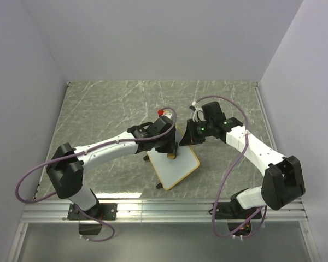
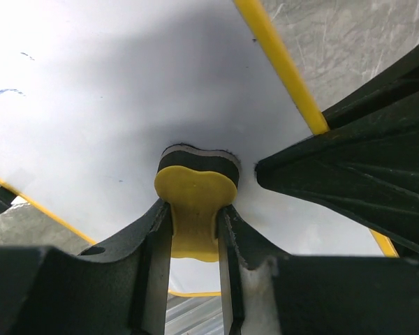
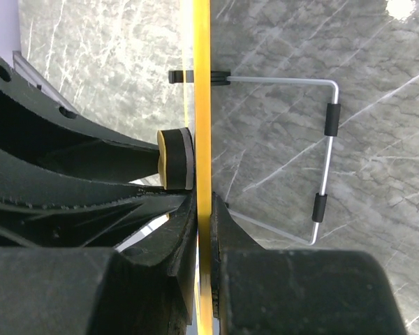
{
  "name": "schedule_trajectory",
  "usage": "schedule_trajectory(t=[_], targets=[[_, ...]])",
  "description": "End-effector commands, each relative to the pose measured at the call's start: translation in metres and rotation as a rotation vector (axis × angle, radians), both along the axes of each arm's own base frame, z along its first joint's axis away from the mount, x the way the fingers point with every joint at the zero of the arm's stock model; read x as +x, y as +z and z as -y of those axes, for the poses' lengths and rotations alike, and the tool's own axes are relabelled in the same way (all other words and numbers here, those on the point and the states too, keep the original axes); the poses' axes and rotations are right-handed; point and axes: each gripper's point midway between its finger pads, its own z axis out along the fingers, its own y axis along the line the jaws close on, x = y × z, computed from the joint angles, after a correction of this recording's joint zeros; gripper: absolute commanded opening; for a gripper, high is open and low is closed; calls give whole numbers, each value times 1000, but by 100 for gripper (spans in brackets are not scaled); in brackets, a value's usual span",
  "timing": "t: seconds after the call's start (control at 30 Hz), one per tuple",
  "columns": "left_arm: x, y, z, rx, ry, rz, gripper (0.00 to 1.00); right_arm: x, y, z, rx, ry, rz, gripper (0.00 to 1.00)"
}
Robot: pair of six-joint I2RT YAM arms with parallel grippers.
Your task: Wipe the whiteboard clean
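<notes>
The whiteboard (image 1: 177,166) is a white board with a yellow rim, tilted up at mid table. My left gripper (image 1: 170,148) is shut on the yellow bone-shaped eraser (image 2: 194,202), whose black felt pad presses on the white face (image 2: 126,91). Faint blue marks (image 2: 7,92) remain at the far left of the face. My right gripper (image 1: 186,136) is shut on the board's yellow edge (image 3: 202,105), seen edge-on in the right wrist view. The eraser (image 3: 174,159) shows there too, against the board.
A wire stand with black sleeves (image 3: 327,160) props the board from behind on the grey marble table (image 1: 98,109). A small red part (image 1: 160,112) is fixed to the left arm. A metal rail (image 1: 164,210) runs along the near edge.
</notes>
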Motion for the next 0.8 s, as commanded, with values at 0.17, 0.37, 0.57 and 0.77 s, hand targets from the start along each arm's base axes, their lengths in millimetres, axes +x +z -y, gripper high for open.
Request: schedule_trajectory(t=[0.17,0.37,0.57,0.77], targets=[[28,-45,-27,-7,108,-17,0,-15,9,-11,46,85,43,0],[30,-69,-57,56,161,-38,0,-14,11,-11,46,80,50,0],[31,-66,-65,84,172,-18,0,-14,9,-11,48,76,47,0],[36,-54,-69,85,183,12,0,-12,9,-12,49,73,43,0]])
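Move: The left hand holds the yellow eraser on the tilted whiteboard. The black foot at the board's low left edge lies about 11 cm to its left, 2 cm farther out and some 9 cm lower. Two small blue marks remain about 6 cm ahead, 4 cm left and 4 cm below; the right gripper, on the raised edge, is roughly 7 cm right and 4 cm ahead, slightly higher. From the right hand that foot lies some 18 cm left, 2 cm back and 11 cm down. The left hand keeps its grip on the eraser and sweeps it down the board's slope, about 9 cm left and 7 cm down with a slight drift forward, away from the right gripper and towards the black foot at the low left edge, turning some 10 degrees counter-clockwise and easing to a stop beside that edge. The right hand stays in place, still pinching the raised edge to hold the tilted board against the stroke. ##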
